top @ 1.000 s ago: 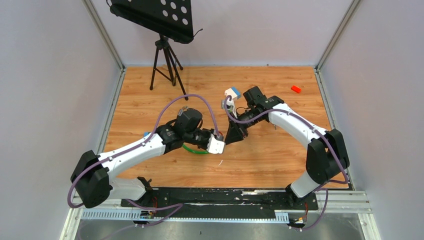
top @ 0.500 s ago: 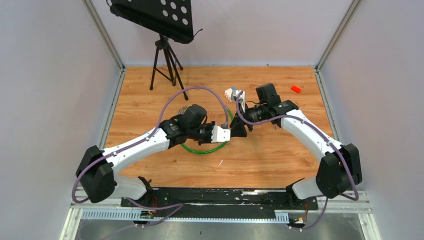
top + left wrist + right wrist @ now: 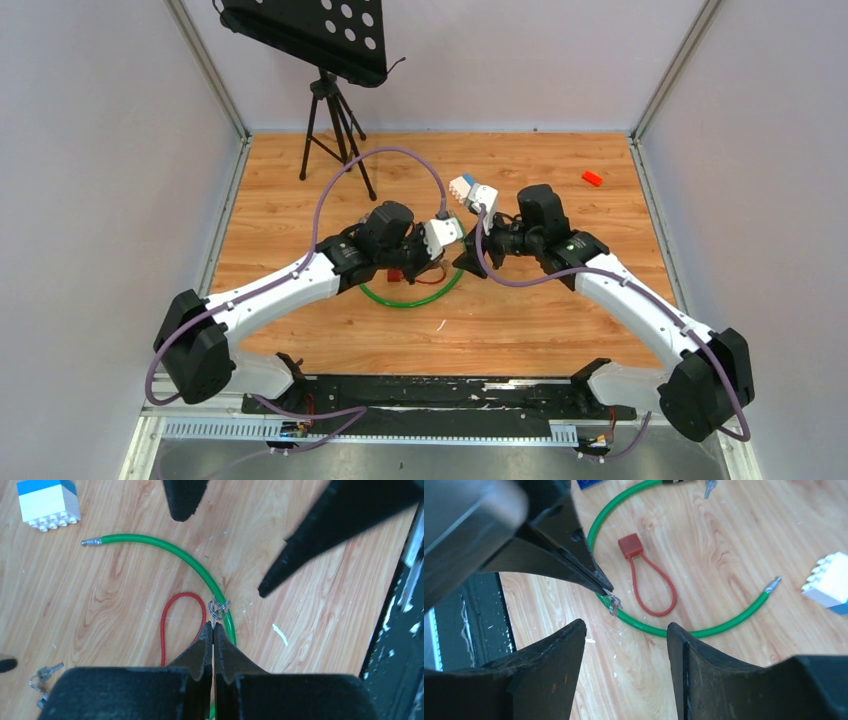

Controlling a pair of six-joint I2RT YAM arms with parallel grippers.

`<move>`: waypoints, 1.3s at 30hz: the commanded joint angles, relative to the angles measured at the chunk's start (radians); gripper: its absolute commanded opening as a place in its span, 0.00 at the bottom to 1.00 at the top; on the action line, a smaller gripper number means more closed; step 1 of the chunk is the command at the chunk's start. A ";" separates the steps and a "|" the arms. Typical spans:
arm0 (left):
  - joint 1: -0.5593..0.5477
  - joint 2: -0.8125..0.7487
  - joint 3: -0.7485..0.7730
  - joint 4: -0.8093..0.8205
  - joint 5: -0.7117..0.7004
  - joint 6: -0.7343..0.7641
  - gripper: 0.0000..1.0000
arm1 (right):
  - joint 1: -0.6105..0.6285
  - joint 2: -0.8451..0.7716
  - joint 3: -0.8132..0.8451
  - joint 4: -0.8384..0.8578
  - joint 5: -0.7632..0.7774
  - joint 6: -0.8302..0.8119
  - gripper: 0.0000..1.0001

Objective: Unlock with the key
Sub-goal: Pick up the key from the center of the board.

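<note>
My left gripper (image 3: pixel 213 625) is shut on a thin metal key, and its ring (image 3: pixel 218 609) sticks out just past the tips. It hangs over the green cable (image 3: pixel 170 550). The red lock (image 3: pixel 630 546) lies inside the green ring on the wooden floor, its red cable loop (image 3: pixel 654 587) closed. Facing the left one, my right gripper (image 3: pixel 625 626) is open with nothing between its fingers. In the right wrist view the key ring (image 3: pixel 614 602) shows beyond the gap between the right jaws. In the top view the two grippers meet near the red lock (image 3: pixel 397 275).
A white and blue block (image 3: pixel 465 188) sits just behind the grippers. More keys (image 3: pixel 45 672) lie left of the lock. A small red brick (image 3: pixel 592 178) is at the back right, a tripod (image 3: pixel 330 120) at the back left. Walls enclose the floor.
The right gripper has opened and has moved back and a little higher. The left gripper has moved back, over the green cable, still shut.
</note>
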 commanded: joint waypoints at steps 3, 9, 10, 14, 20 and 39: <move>0.025 0.031 0.093 0.098 0.020 -0.253 0.00 | 0.010 -0.025 0.001 0.069 0.024 -0.015 0.61; 0.028 0.023 0.100 0.142 0.089 -0.319 0.00 | 0.010 0.006 0.007 0.061 0.013 -0.017 0.61; 0.028 0.021 0.097 0.151 0.103 -0.327 0.00 | 0.010 0.010 0.008 0.063 0.017 -0.017 0.61; 0.028 0.005 0.080 0.171 0.145 -0.345 0.00 | 0.010 0.028 0.016 0.064 0.029 -0.017 0.60; 0.032 -0.008 0.070 0.179 0.162 -0.349 0.00 | 0.010 0.042 0.025 0.054 0.012 -0.021 0.48; 0.064 -0.036 0.015 0.236 0.182 -0.365 0.00 | 0.009 0.043 0.036 0.031 0.012 -0.027 0.00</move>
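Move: Some 4 cm to the right hand's left, level with it fore and aft and 7 cm lower, hangs the key on its ring, still pinched in the left hand. The left hand is to take it to the open right fingertips, about 1 cm ahead, 6 cm right and 5 cm above itself. From the right hand, the red loop tag lies some 2 cm ahead, 8 cm left, 15 cm down; the white-blue block about 17 cm ahead, 2 cm right, 15 cm down. Lifting the key about 4.5 cm and some 3 cm to the right, the left arm tips its fingers up by roughly 20 degrees towards the right gripper, then nearly holds still. The right hand rises 1 cm, sinks nearly 3 cm around the ring, and shuts its half-open fingers, pinching the keys at the ring while the left keeps its grip. ##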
